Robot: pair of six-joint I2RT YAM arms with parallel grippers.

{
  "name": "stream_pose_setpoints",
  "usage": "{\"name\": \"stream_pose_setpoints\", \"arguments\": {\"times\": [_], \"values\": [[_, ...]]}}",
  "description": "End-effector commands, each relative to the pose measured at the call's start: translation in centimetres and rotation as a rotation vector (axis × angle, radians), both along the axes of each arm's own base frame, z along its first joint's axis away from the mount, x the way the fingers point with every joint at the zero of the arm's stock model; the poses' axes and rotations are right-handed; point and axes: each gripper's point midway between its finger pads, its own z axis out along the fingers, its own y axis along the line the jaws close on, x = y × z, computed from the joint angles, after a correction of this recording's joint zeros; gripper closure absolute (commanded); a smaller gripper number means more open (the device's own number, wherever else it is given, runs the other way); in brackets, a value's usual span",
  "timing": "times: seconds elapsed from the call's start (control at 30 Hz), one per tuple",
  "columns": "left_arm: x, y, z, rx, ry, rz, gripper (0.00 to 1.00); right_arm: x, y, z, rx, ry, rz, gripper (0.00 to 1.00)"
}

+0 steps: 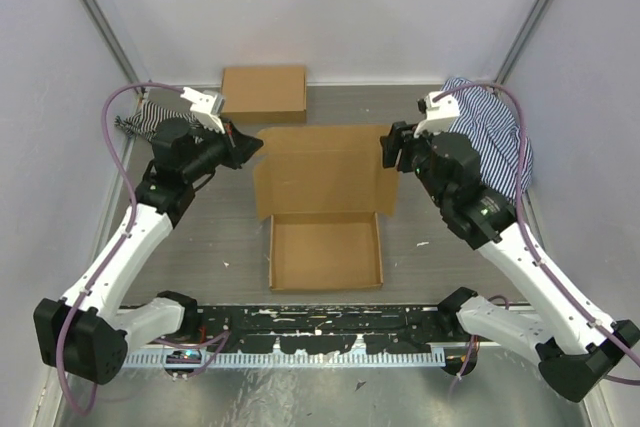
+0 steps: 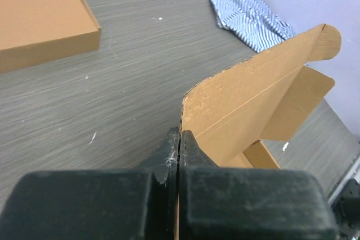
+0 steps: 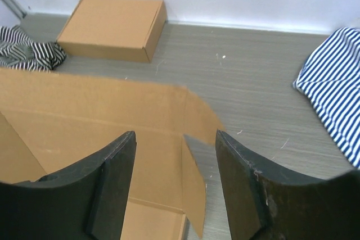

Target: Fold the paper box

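Observation:
The paper box (image 1: 325, 252) lies mid-table as a shallow brown tray, with its lid panel (image 1: 320, 172) tilted up behind it. My left gripper (image 1: 250, 147) is shut on the lid's left edge. In the left wrist view the cardboard (image 2: 253, 99) runs out from between the closed fingertips (image 2: 171, 144). My right gripper (image 1: 390, 152) is open at the lid's right edge. In the right wrist view its fingers (image 3: 121, 161) stand wide apart above the lid (image 3: 101, 111) and its hanging side flap (image 3: 194, 184), holding nothing.
A second, closed brown box (image 1: 263, 94) sits at the back wall. Striped cloths lie at the back left (image 1: 150, 117) and back right (image 1: 495, 132). Grey walls close in the table on three sides. A black rail (image 1: 330, 327) runs along the near edge.

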Motion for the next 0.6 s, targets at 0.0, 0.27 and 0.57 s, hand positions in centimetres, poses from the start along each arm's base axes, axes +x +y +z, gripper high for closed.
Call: {"name": "stream_pose_setpoints", "arguments": {"times": [0.0, 0.27, 0.57], "values": [[-1.9, -1.6, 4.0, -0.05, -0.136, -0.138, 1.0, -0.3, -1.7, 3.1, -0.03, 0.028, -0.079, 0.36], [-4.2, -1.2, 4.5, -0.056, -0.191, -0.152, 1.0, -2.8, -1.6, -1.0, -0.149, 0.293, -0.012, 0.38], [-6.3, -1.6, 3.6, -0.055, -0.186, -0.189, 1.0, -5.5, -3.1, -4.7, -0.125, 0.338, -0.026, 0.37]]}}
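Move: My left hand already pinches the raised lid near the top of its left edge. The open tray, which the lid is to cover, has its middle some 8 cm back, 11 cm right and 25 cm below that hand. From my open right hand the lid's right side flap hangs about 4 cm ahead, level sideways and some 17 cm down. The tray's middle is roughly 5 cm back, 10 cm left and 29 cm down. Still pinching the lid's left edge, I draw my left hand back about 5 cm over the tray, rising some 3 cm, and turn it a little clockwise. My empty right hand, fingers staying open, first climbs about 4 cm, then swings down, back and a little right beside the lid's right flap, tipping its fingers down some 20 degrees. ##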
